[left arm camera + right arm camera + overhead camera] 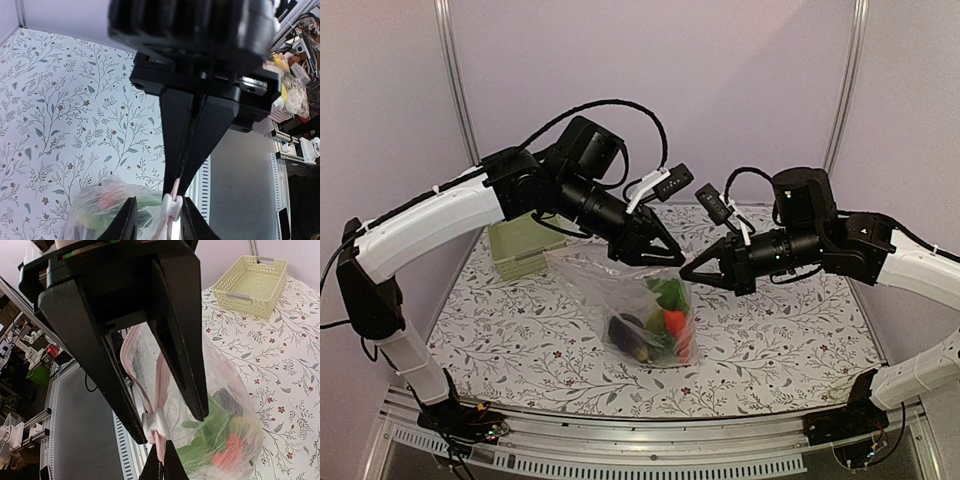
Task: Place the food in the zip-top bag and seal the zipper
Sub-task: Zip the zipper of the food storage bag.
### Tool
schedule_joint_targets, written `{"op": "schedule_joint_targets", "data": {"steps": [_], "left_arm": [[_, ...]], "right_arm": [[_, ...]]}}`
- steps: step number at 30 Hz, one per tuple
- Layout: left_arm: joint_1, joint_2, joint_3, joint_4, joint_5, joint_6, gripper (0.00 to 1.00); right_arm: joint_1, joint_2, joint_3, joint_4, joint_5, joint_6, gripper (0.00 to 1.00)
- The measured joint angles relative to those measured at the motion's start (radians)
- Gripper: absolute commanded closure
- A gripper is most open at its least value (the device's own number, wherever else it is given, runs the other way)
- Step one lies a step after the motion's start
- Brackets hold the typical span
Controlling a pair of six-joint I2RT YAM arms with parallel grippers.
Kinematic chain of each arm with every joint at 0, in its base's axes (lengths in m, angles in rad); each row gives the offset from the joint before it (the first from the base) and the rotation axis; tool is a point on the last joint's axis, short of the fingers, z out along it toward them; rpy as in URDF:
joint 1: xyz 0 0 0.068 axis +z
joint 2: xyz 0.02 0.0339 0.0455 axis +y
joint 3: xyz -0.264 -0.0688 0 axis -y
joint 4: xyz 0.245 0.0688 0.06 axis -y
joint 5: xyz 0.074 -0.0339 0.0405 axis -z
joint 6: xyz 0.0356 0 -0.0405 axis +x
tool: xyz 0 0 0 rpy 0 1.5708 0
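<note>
The clear zip-top bag (605, 290) hangs above the table between both grippers, with the food (662, 322) inside: green pieces, a red-orange piece (226, 455) and a dark purple one. My right gripper (688, 272) (162, 460) is shut on the pink zipper (162, 375) just below its white slider (155, 424). My left gripper (660, 252) (159, 205) straddles that slider (171, 206). Its jaws stand apart: the slider lies against one finger (192, 220), with a gap to the other. Beyond the slider the zipper's two strips are parted.
A pale green slotted basket (520, 250) (252, 285) sits empty at the back left of the floral tablecloth (770, 340). The table's metal front rail (650, 440) runs below the bag. Purple walls close in the back and sides.
</note>
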Motion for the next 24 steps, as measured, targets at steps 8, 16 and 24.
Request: {"op": "schedule_joint_targets", "data": {"steps": [8,16,24], "left_arm": [[0.0,0.0,0.0,0.002,0.026,-0.003,0.88],[0.0,0.0,0.0,0.002,0.047,0.003,1.0],[0.0,0.0,0.0,0.008,0.045,0.005,1.0]], "right_arm": [[0.0,-0.001,0.0,0.0,0.004,0.0,1.0],[0.0,-0.002,0.0,-0.003,0.005,0.0,1.0],[0.0,-0.006,-0.001,-0.003,0.025,0.001,1.0]]}}
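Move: The white zipper slider sits between the left hand's open fingertips, about 1 cm back of centre and level with them. From the right hand, which already holds the zip's end, the slider is about 2 cm left and 2 cm up. Relative to the left hand, the red vegetable in the bag is some 22 cm below, 1 cm ahead and 1 cm right; the eggplant lies equally low, 9 cm left and 1 cm back. The left fingers close from about a third open to nearly shut, pinching the white slider from both sides, while that hand eases back barely 1 cm to centre on it and then stays there, motor effort rising at the grip. The right hand stays put with its fingers shut, still holding the zip's end just beside the slider as a brace. ##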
